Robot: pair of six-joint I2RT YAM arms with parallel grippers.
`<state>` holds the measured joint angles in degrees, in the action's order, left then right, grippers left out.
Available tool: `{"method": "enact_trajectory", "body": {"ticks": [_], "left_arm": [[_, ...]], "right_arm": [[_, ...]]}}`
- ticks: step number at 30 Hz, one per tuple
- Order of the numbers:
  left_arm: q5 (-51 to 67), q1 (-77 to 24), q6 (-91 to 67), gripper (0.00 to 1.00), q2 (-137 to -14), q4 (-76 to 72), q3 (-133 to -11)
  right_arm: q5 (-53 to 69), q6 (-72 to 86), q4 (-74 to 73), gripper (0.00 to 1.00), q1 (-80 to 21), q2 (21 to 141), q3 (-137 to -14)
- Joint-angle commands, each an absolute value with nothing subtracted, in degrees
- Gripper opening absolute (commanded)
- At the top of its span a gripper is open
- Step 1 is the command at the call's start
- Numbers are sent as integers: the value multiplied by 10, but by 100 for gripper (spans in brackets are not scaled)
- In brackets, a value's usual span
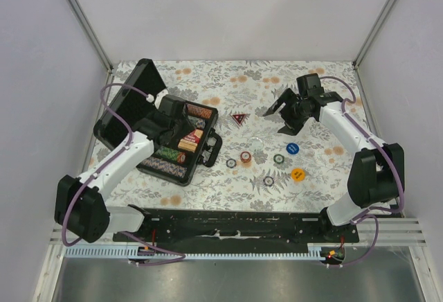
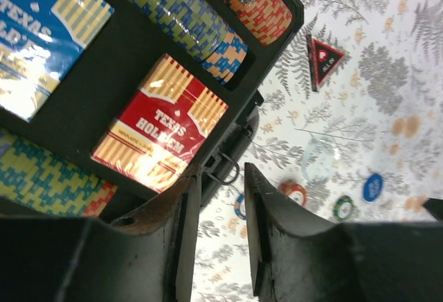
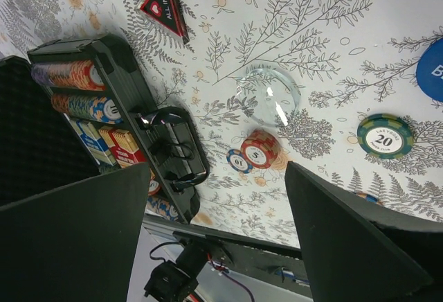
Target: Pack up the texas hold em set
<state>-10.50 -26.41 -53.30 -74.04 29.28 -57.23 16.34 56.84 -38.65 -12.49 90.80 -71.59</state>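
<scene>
The black briefcase [image 1: 142, 84] lies open at the left, its lid leaning back. Its tray holds rows of multicoloured chips [image 2: 194, 28], a red card deck [image 2: 163, 125] and a blue deck [image 2: 41, 39]. My left gripper [image 1: 181, 130] hovers over the tray's near edge; in the left wrist view the gripper [image 2: 223, 177] is open by a narrow gap with nothing in it. The red-marked triangle [image 1: 239, 118] lies right of the case. Loose chips [image 1: 245, 156] are scattered mid-table. My right gripper [image 1: 275, 122] hangs wide open and empty above the table, and the right wrist view shows it [image 3: 218, 177] near a red chip [image 3: 257, 148].
A clear round disc [image 3: 266, 94] lies between the triangle [image 3: 165, 4] and the chips. A green chip [image 3: 384, 136], a blue chip [image 1: 292, 147] and an orange chip [image 1: 297, 174] lie further right. The case handle [image 3: 173, 146] sticks out toward the chips. Walls close the table on three sides.
</scene>
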Motion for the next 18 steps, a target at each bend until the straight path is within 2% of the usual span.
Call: {"method": "enact_trajectory", "body": {"ticks": [1, 4, 8, 18], "left_arm": [[-168, -279, -431, 35, -778, 271, -596], [-174, -282, -400, 30, -799, 271, -595], [-192, -283, -392, 22, -830, 302, -603], [-194, -285, -422, 18, -890, 330, -577]], "right_arm": [[156, 509, -400, 84, -122, 908, -742], [154, 483, -404, 70, -122, 912, -743], [133, 454, -422, 63, -123, 915, -747], [120, 438, -430, 60, -123, 930, -749]]}}
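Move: The red card box lies in the open case almost beneath the left hand, about 9 cm below, 1 cm ahead and 1 cm to its left. From that box, the blue card box is some 10 cm left and 3 cm farther out, the green chip row 10 cm left and 5 cm nearer, and the blue-green chip row 7 cm farther out and 2 cm left. The red box is roughly 28 cm left, 3 cm back and 8 cm below the right hand. The red card box is what the left hand comes down over: it sinks about 7.5 cm with a 2 cm shift to the left, rolling its left side up some 20 degrees and tipping steeper while the part-open fingers draw nearly shut, their tips ending close over or on the box's top. The right hand meanwhile eases 2 cm down and right, partly closing on nothing. ##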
